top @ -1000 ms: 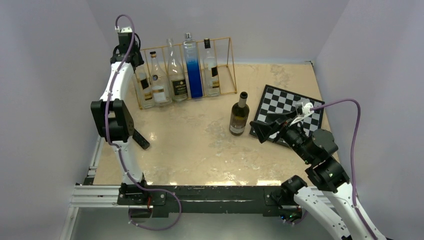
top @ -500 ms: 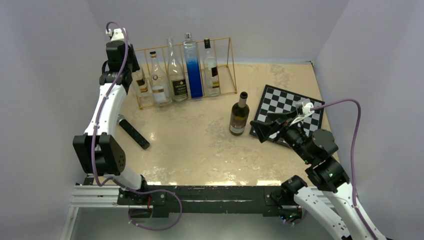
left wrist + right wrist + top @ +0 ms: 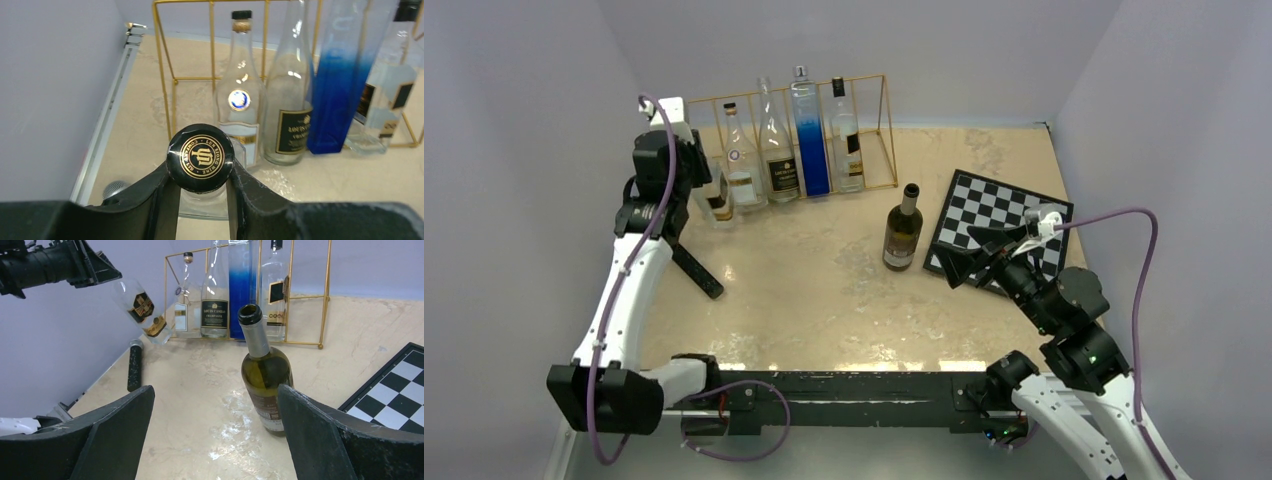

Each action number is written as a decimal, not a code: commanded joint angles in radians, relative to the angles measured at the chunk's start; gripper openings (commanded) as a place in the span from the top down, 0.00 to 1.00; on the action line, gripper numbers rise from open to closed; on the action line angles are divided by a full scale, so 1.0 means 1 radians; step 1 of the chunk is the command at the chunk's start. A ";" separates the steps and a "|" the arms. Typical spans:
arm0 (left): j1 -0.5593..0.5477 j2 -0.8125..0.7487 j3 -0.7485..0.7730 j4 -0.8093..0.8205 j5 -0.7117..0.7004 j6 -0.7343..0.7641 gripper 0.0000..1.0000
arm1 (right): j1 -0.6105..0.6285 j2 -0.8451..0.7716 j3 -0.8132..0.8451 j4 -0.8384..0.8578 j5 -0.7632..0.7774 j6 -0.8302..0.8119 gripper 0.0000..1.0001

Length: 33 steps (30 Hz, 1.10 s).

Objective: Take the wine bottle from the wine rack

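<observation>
The gold wire wine rack (image 3: 876,100) (image 3: 165,75) (image 3: 325,295) stands at the back of the table. My left gripper (image 3: 694,172) (image 3: 200,170) is shut on the black gold-printed cap (image 3: 200,157) of a clear wine bottle (image 3: 717,205) (image 3: 142,310). That bottle hangs tilted in the air, in front of the rack's left end and outside its wires. A dark green wine bottle (image 3: 903,235) (image 3: 265,375) stands upright on the table. My right gripper (image 3: 961,254) (image 3: 215,392) is open just right of it, with nothing between the fingers.
Several bottles remain in the rack, among them a tall blue one (image 3: 809,140) (image 3: 340,90) (image 3: 242,290). A chessboard (image 3: 1004,205) (image 3: 400,390) lies under my right arm. A black microphone (image 3: 696,268) (image 3: 133,367) lies on the table at the left.
My left arm has drawn back toward the near left, bringing the clear bottle out of the rack's leftmost slot and tilting it. My right gripper drifted slightly right, still open.
</observation>
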 commanded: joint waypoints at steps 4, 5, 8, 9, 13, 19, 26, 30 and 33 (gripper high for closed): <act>-0.088 -0.200 -0.147 0.135 -0.020 -0.048 1.00 | 0.005 -0.034 0.007 0.008 0.031 -0.039 0.02; -0.095 -0.212 -0.168 0.136 -0.023 -0.051 1.00 | 0.004 -0.038 0.006 0.007 0.030 -0.040 0.02; -0.105 -0.228 -0.203 0.125 -0.039 -0.052 1.00 | 0.005 -0.043 0.003 0.005 0.029 -0.044 0.02; -0.105 -0.228 -0.209 0.119 -0.045 -0.051 1.00 | 0.005 -0.044 0.001 0.005 0.029 -0.044 0.02; -0.105 -0.230 -0.230 0.104 -0.056 -0.056 1.00 | 0.005 -0.044 -0.009 0.011 0.029 -0.043 0.02; -0.106 -0.248 -0.272 0.071 -0.052 -0.088 1.00 | 0.005 -0.044 -0.015 0.019 0.033 -0.047 0.02; -0.109 -0.257 -0.274 0.032 -0.015 -0.123 1.00 | 0.004 -0.046 -0.015 0.020 0.032 -0.058 0.01; -0.118 -0.282 -0.283 0.012 0.022 -0.137 1.00 | 0.005 -0.055 -0.015 0.016 0.032 -0.062 0.01; -0.120 -0.294 -0.297 -0.005 0.015 -0.135 1.00 | 0.005 -0.062 -0.021 0.017 0.032 -0.062 0.01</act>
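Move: The clear black-capped bottle, already out of the rack, hangs neck-first in the left hand; the open table spot it is heading for is roughly 10 cm back, 8 right and 34 below that hand. The white-label bottle stands about 16 cm ahead and 3 right; the microphone lies level with the hand, some 11 left; the wine bottle is level, about 40 right. From the right hand the spot is some 10 ahead, 39 left. The clear bottle, still pinched by its cap end and slanting with its base to the right, is carried by the left hand away from the rack, back about 7 cm and a little right, then sinks about 7 cm towards the open table as the fingers tip slightly down. After nearly pausing, the hand eases slightly back and right at that height, keeping its grip. ##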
